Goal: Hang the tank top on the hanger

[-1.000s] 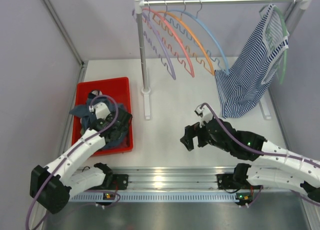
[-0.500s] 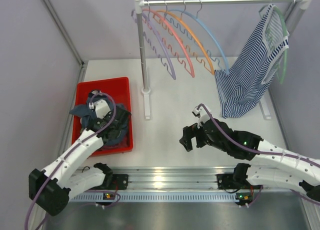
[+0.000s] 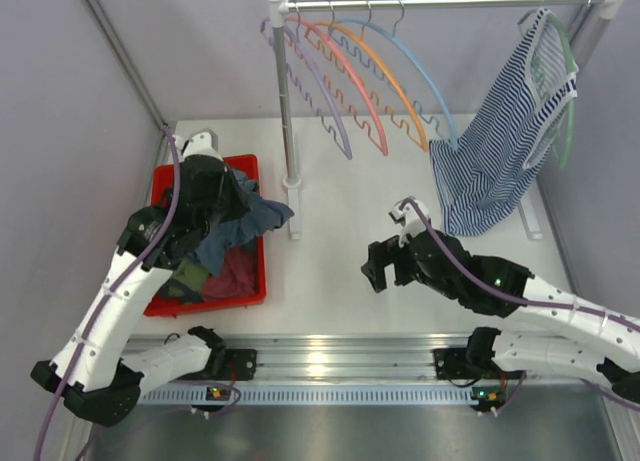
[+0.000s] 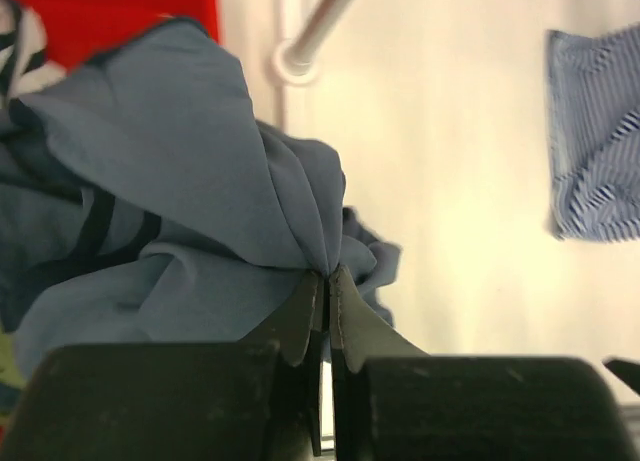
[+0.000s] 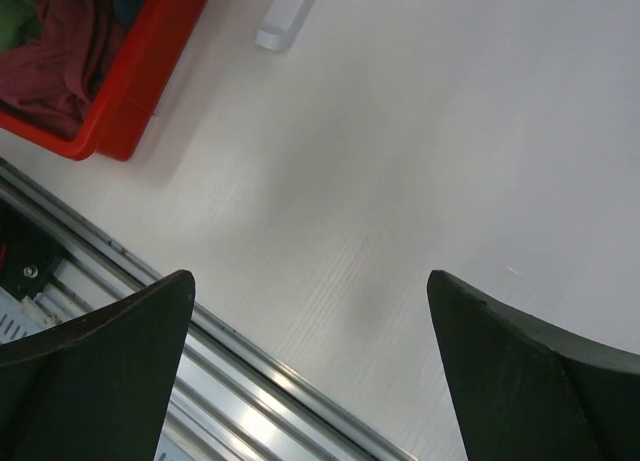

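Observation:
The slate-blue tank top (image 3: 252,217) hangs bunched above the red bin (image 3: 226,301), one fold trailing over the bin's right rim. My left gripper (image 3: 232,193) is shut on a pinch of its fabric; in the left wrist view the jaws (image 4: 327,274) meet on a gathered fold of the tank top (image 4: 180,151). The light-blue hanger (image 3: 431,81) hangs by its hook on the rail at the back. My right gripper (image 3: 378,278) hovers low over the table's middle, open, with nothing between its fingers (image 5: 310,281).
Purple, pink and orange hangers (image 3: 345,81) share the rail left of the blue one. A blue-and-white striped top (image 3: 500,151) hangs on a green hanger (image 3: 568,111) at the right. The rack's post (image 3: 284,101) stands beside the bin, which holds maroon and green clothes (image 3: 232,276).
My left gripper shut on the tank top down in the bin, then rose and moved back, lifting it. The right arm barely moved.

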You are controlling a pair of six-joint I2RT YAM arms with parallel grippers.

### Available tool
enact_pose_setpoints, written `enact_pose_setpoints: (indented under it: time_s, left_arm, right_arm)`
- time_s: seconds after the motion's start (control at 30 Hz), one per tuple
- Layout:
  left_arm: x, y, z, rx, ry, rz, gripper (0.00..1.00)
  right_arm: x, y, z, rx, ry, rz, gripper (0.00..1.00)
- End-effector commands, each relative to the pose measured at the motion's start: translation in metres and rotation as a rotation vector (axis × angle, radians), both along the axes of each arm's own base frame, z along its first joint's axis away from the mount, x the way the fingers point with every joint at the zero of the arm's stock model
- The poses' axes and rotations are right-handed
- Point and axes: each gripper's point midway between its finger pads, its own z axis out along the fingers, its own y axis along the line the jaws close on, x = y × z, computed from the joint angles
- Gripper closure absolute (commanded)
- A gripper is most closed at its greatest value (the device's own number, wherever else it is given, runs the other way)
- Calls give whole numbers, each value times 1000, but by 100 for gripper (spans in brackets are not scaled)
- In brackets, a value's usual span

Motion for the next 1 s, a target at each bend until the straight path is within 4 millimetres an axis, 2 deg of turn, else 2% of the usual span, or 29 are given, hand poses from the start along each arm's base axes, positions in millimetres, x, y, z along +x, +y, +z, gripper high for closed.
enact_pose_setpoints:
  time_s: [0.0, 0.07, 0.23, 0.27, 0.37, 0.4, 0.67, 0.77, 0.83, 0.9, 0.93, 0.97]
  left_arm:
    - [-4, -43, 48, -70, -101, -267, 100]
    - [-10, -60, 61, -94, -109, -373, 100]
    - [-23, -93, 116, -143, -224, -535, 100]
    - [-26, -96, 134, -160, -264, -561, 100]
    - [-29, -102, 154, -175, -306, -594, 100]
    - [-34, -102, 168, -188, -340, -613, 100]
    - [-53, -115, 218, -266, -441, -735, 100]
    - [-57, -123, 226, -285, -450, -786, 100]
    - [-60, -129, 221, -298, -426, -820, 100]
    - [-58, -136, 204, -300, -376, -835, 100]
    - [-57, -142, 180, -296, -318, -844, 100]
    - [-57, -146, 167, -295, -291, -854, 100]
  right_arm:
    - [12, -5, 36, 35, -88, -52, 0]
    - [15, -7, 44, 45, -111, -69, 0]
    - [19, -12, 67, 90, -170, -87, 0]
    - [21, -14, 69, 89, -178, -93, 0]
    - [23, -16, 77, 89, -200, -104, 0]
    - [23, -18, 78, 86, -204, -107, 0]
    - [25, -29, 89, 95, -241, -133, 0]
    - [25, -31, 91, 109, -246, -138, 0]
    - [25, -31, 90, 114, -244, -140, 0]
    - [24, -33, 89, 118, -240, -145, 0]
    - [23, -35, 87, 118, -239, -152, 0]
    - [24, -36, 83, 112, -234, -156, 0]
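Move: The tank top is already pinched in my left hand. The near purple hanger's middle is about 16 cm ahead of that hand, 16 cm to its right and 13 cm higher. The red bin is centred some 12 cm to its left, 3 cm ahead and 27 cm below, and the rack's post foot about 13 cm ahead, 7 cm right and 30 cm down. From my empty right hand, the bulk of the tank top lies about 33 cm left and 8 cm ahead, at nearly its height. Keeping the tank top pinched, I swing my left hand up and to the right, out from over the bin towards the near side of the purple hanger. It rises nearly 20 cm, goes 13 cm right and draws back about 5, turning some 45 degrees clockwise as its fingers tip up, then dips slightly at the end. My right hand, still wide open, rises about 7 cm, easing right and levelling a little. ##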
